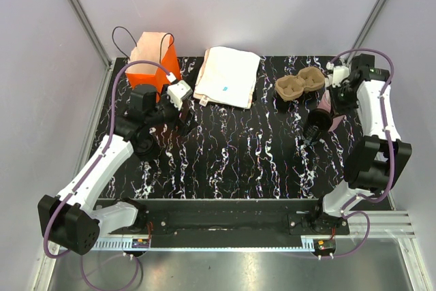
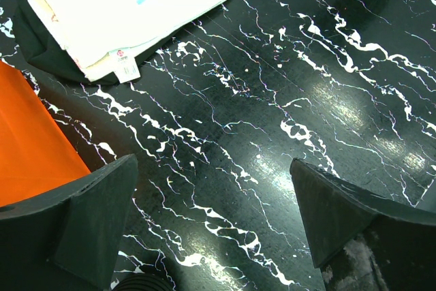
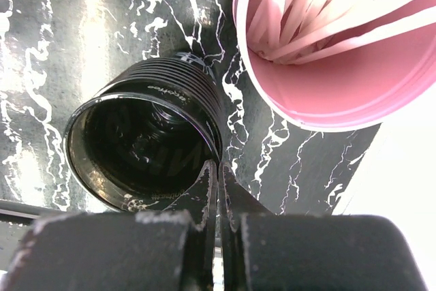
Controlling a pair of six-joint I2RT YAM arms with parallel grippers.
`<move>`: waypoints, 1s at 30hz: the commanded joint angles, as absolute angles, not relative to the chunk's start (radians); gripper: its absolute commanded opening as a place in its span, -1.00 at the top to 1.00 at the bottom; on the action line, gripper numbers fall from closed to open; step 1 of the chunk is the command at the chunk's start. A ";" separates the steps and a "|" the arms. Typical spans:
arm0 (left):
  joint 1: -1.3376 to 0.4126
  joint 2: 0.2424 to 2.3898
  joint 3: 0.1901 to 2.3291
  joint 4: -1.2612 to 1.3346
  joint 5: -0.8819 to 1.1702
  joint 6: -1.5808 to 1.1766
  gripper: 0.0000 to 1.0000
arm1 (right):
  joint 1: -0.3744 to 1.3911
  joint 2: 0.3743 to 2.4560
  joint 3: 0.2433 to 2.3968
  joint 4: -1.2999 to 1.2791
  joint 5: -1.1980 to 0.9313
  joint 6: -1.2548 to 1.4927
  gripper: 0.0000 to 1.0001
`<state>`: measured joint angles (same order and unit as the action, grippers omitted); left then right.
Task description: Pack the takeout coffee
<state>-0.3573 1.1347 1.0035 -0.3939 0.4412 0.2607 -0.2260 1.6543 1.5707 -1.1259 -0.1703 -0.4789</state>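
The takeout coffee (image 3: 139, 144) is a small black ribbed cup, seen from its open mouth in the right wrist view. My right gripper (image 3: 219, 165) is shut on its rim, one finger inside the mouth and one outside. In the top view the cup (image 1: 315, 120) is at the right of the table, just below the right gripper (image 1: 325, 114). My left gripper (image 2: 212, 165) stands wide open over bare marble at the left, nothing between its fingers (image 2: 95, 216). In the top view the left gripper (image 1: 185, 114) is beside the orange bag.
A pink cup (image 3: 327, 66) of white sticks stands right beside the black cup. A brown cardboard cup carrier (image 1: 300, 85) lies behind it. An orange paper bag (image 1: 153, 59) stands at the back left, and a folded white bag (image 1: 228, 76) lies at the back centre.
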 commanded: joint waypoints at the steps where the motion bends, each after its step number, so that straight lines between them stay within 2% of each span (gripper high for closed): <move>1: -0.360 1.140 0.999 -0.341 0.460 0.256 -0.98 | -0.232 1.644 1.641 -1.149 -0.202 -0.483 1.00; 30: -0.359 1.143 1.000 -0.341 0.465 0.253 -0.98 | -0.230 1.626 1.956 -1.345 -0.304 -0.451 1.00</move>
<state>-0.3573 1.1351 1.0035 -0.3939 0.4416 0.2581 -0.2272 1.6547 1.8862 -1.2938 -0.2573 -0.4667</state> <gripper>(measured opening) 0.987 0.011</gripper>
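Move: The right hand already pinches the right-hand rim of the top cup in the black cup stack; the stack's middle is about 4 cm to its left, level with it and some 5 cm below. The pink straw cup stands about 6 cm ahead and 4 cm to the right, 6 cm below, and the cup carrier about 16 cm ahead, 8 cm left and 9 cm below. From the idle left hand, the stack is roughly 38 cm right, 3 cm ahead and 11 cm lower. Keeping its shut-finger pinch on the rim of the top black cup, the right hand draws it almost straight up out of the stack, beside the pink straw cup. It climbs about 9 cm, speeding up along the way, while the wrist tips the fingertips some 10 degrees outward, away from the base. ##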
